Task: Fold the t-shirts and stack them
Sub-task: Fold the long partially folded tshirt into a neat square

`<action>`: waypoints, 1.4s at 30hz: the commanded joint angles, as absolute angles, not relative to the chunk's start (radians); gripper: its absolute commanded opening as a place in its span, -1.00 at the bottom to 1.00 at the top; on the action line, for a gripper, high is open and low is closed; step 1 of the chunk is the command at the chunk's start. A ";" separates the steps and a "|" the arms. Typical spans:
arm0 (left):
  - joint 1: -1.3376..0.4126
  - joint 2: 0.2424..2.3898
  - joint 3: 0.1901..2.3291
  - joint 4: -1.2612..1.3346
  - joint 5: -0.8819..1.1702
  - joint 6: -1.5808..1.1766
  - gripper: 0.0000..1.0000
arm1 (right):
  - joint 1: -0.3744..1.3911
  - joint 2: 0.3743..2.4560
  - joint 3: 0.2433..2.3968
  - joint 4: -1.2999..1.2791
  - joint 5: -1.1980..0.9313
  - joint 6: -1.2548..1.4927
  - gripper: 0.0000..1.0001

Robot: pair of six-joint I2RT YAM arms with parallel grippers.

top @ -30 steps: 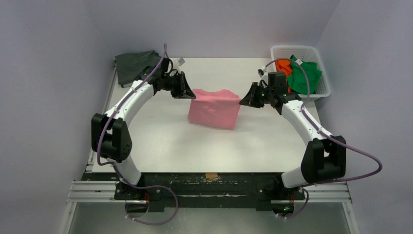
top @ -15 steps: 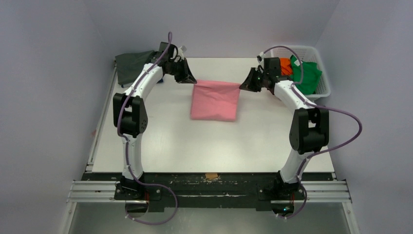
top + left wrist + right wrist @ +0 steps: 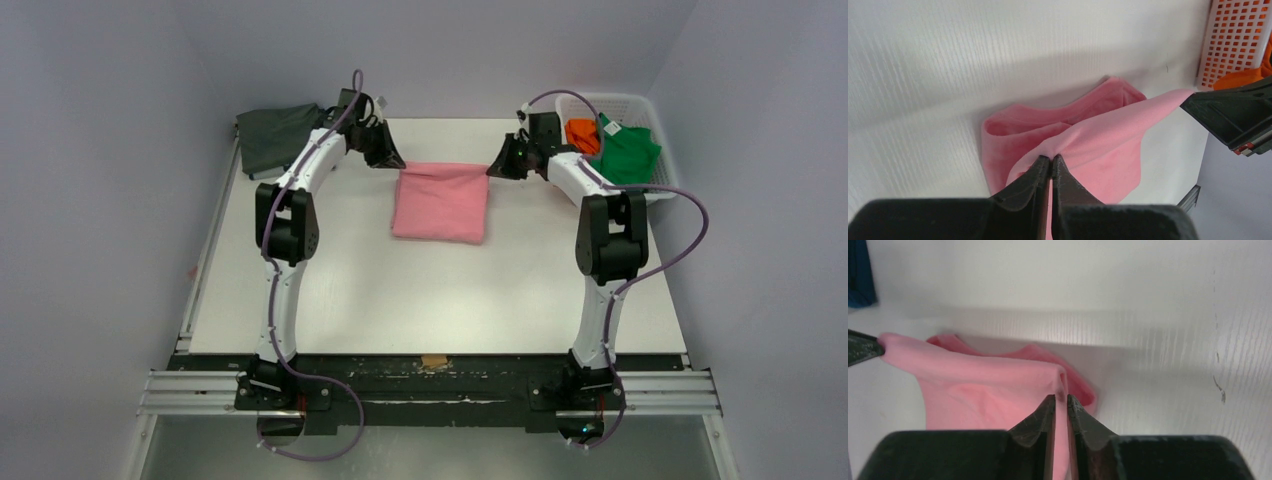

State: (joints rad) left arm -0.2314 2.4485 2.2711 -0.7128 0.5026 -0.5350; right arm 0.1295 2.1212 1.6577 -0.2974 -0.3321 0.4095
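Note:
The pink t-shirt point(image 3: 441, 202) lies folded over in the far middle of the table. My left gripper point(image 3: 397, 162) is shut on its far left corner and my right gripper point(image 3: 492, 170) is shut on its far right corner, with the top edge stretched between them. In the left wrist view my left gripper point(image 3: 1051, 159) pinches pink cloth point(image 3: 1098, 135). In the right wrist view my right gripper point(image 3: 1061, 399) pinches pink cloth point(image 3: 983, 390). A dark grey t-shirt point(image 3: 275, 132) lies at the far left corner. Orange point(image 3: 582, 133) and green point(image 3: 628, 152) t-shirts sit in the basket.
The white lattice basket point(image 3: 661, 190) stands at the far right, close behind my right arm. A strip of blue cloth point(image 3: 859, 275) shows at the left edge of the right wrist view. Grey walls close in the table's far side and flanks.
Both grippers have carried the pink t-shirt's top edge away from me, towards the far side. The shirt has gone from hanging to lying flatter on the table.

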 commanded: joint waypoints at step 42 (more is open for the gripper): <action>-0.240 2.371 1.987 -0.766 0.556 -0.502 1.00 | 0.333 2.117 1.297 -0.286 -0.782 0.213 0.61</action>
State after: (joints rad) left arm -0.2302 2.4054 2.0365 -0.7429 0.5655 -0.5137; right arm 0.3233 2.1220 1.3590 -0.1474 -0.9157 0.3489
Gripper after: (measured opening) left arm 0.998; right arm 0.794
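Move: Both closed grippers still hold the far corners of the pink t-shirt's folded-over panel, about 5 cm above the table. The folded t-shirt's middle lies some 10 cm back and 9 cm right of the left hand, about 5 cm lower; from the right hand it is about 9 cm back and 12 cm left. The stack of folded shirts stands roughly 30 cm left and 6 cm ahead of the left hand; the clothes basket is about 32 cm right and 5 cm ahead of the right hand. Both hands open and let go of the far corners while still easing forward, then the right arcs back about 15 cm and left 14 cm net, low over the t-shirt, turning some 35 degrees counter-clockwise before dropping to put its open fingers astride the near edge, one fingertip on the cloth. The left, fully open, draws back about 6 cm and sinks 5 cm beside the left edge, tipping its fingers down slightly so they straddle that edge. ##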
